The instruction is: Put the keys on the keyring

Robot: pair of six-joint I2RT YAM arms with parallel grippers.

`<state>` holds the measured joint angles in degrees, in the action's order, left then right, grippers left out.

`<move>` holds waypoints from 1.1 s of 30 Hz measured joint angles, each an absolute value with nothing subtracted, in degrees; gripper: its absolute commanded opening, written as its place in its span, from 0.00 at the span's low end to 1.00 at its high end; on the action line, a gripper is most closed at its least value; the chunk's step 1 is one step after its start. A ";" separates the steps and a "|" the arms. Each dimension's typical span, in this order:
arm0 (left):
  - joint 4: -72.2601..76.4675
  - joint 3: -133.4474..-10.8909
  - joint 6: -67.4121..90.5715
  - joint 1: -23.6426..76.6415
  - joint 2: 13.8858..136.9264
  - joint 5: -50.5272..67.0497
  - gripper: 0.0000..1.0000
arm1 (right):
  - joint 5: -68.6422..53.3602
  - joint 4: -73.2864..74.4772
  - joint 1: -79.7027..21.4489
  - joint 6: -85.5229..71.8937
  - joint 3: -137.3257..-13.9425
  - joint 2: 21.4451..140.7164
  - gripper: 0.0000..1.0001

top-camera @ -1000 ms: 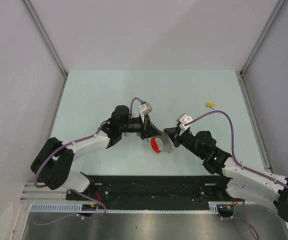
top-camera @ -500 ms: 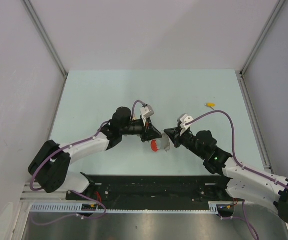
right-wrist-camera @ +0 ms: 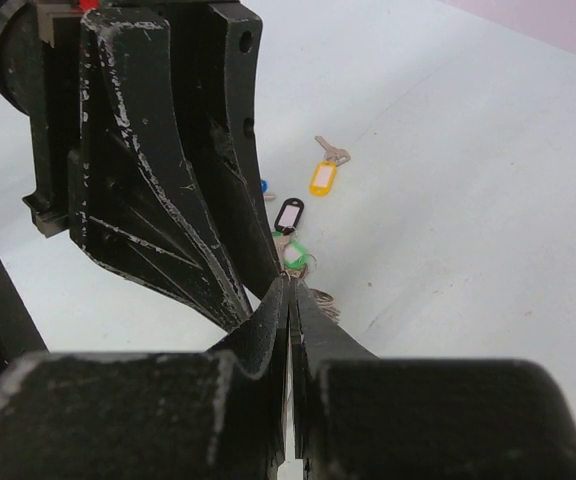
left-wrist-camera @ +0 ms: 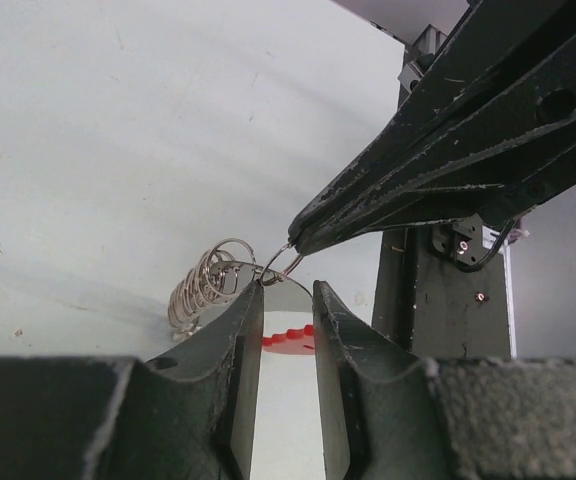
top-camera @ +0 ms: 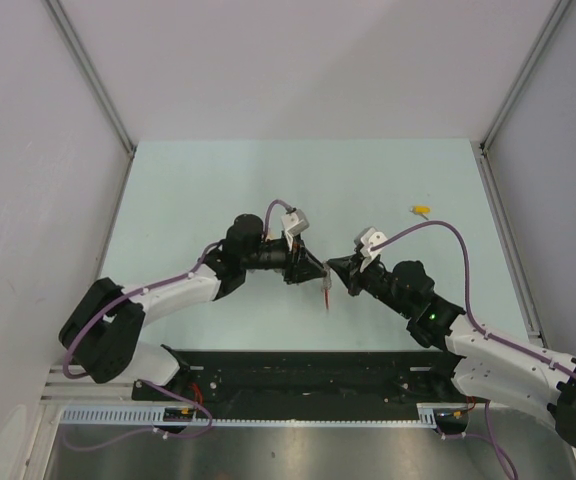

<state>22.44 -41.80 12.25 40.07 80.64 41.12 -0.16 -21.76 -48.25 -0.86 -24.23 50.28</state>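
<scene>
The keyring (top-camera: 326,293) hangs edge-on between both grippers. In the left wrist view its silver coil (left-wrist-camera: 206,281) and red toothed arc (left-wrist-camera: 290,336) show. My left gripper (top-camera: 315,271) is part open at the keyring, whose loop spans the left fingertips (left-wrist-camera: 242,312). My right gripper (top-camera: 334,268) is shut, its tips (left-wrist-camera: 298,237) pinching a thin wire loop (left-wrist-camera: 282,263) of the keyring. In the right wrist view the shut right gripper (right-wrist-camera: 290,292) sits against the left gripper's fingers (right-wrist-camera: 168,160). Beyond it lie keys with yellow (right-wrist-camera: 323,178), black (right-wrist-camera: 289,213), green (right-wrist-camera: 295,257) and blue (right-wrist-camera: 263,185) tags.
A small yellow item (top-camera: 421,211) lies alone on the pale green table (top-camera: 188,190) at the back right. Grey walls enclose the table on three sides. The black base rail (top-camera: 298,375) runs along the near edge.
The left gripper has shifted slightly right and turned the keyring from lying flat, with the red arc showing, to edge-on. The right arm has barely moved.
</scene>
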 measured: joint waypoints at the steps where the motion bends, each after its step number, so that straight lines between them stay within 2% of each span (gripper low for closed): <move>1: 22.55 -41.80 12.47 40.14 80.77 41.10 0.31 | -0.49 -21.78 -48.25 -0.86 -24.23 50.28 0.00; 9: 23.42 -41.80 12.62 40.23 81.34 40.84 0.30 | -2.28 -21.76 -48.25 -0.86 -24.23 50.28 0.00; 13: 24.40 -41.80 13.21 40.23 81.67 40.58 0.19 | -2.63 -21.78 -48.25 -0.91 -24.23 50.26 0.00; 14: 24.71 -41.80 13.47 40.23 81.82 40.40 0.10 | -2.74 -21.76 -48.25 -0.97 -24.23 50.22 0.00; 16: 25.15 -41.80 13.69 40.23 82.11 39.94 0.00 | -2.94 -21.74 -48.27 -1.23 -24.23 50.13 0.00; 22: 26.61 -41.76 14.02 40.36 82.19 39.16 0.00 | -2.42 -20.84 -48.51 -2.09 -24.23 50.02 0.01; 26: 26.94 -41.56 13.96 40.42 82.19 38.74 0.00 | -1.30 -20.67 -48.58 -3.11 -24.23 50.02 0.11; 30: 27.03 -41.39 13.98 40.69 82.17 38.81 0.00 | -0.16 -20.38 -48.56 -3.49 -24.23 50.02 0.25; 33: 27.09 -41.32 13.93 41.21 82.17 38.92 0.00 | 0.67 -19.88 -48.45 -3.79 -24.23 50.04 0.28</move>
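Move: The keyring's wire loop, still pinched in the right fingertips, crosses just in front of the left's parted fingertips, about 1 cm to the left hand's right and level with it. The red-and-grey keyring body hangs roughly 5 cm below and 1 cm back. From the left hand, the green-tagged key lies some 4 cm ahead, 8 cm left and 12 cm down; the black tag lies about 6 cm ahead, 12 cm left. Left hand eases about 1 cm right, pinching the keyring's loop; right hand then opens partway, letting go. ##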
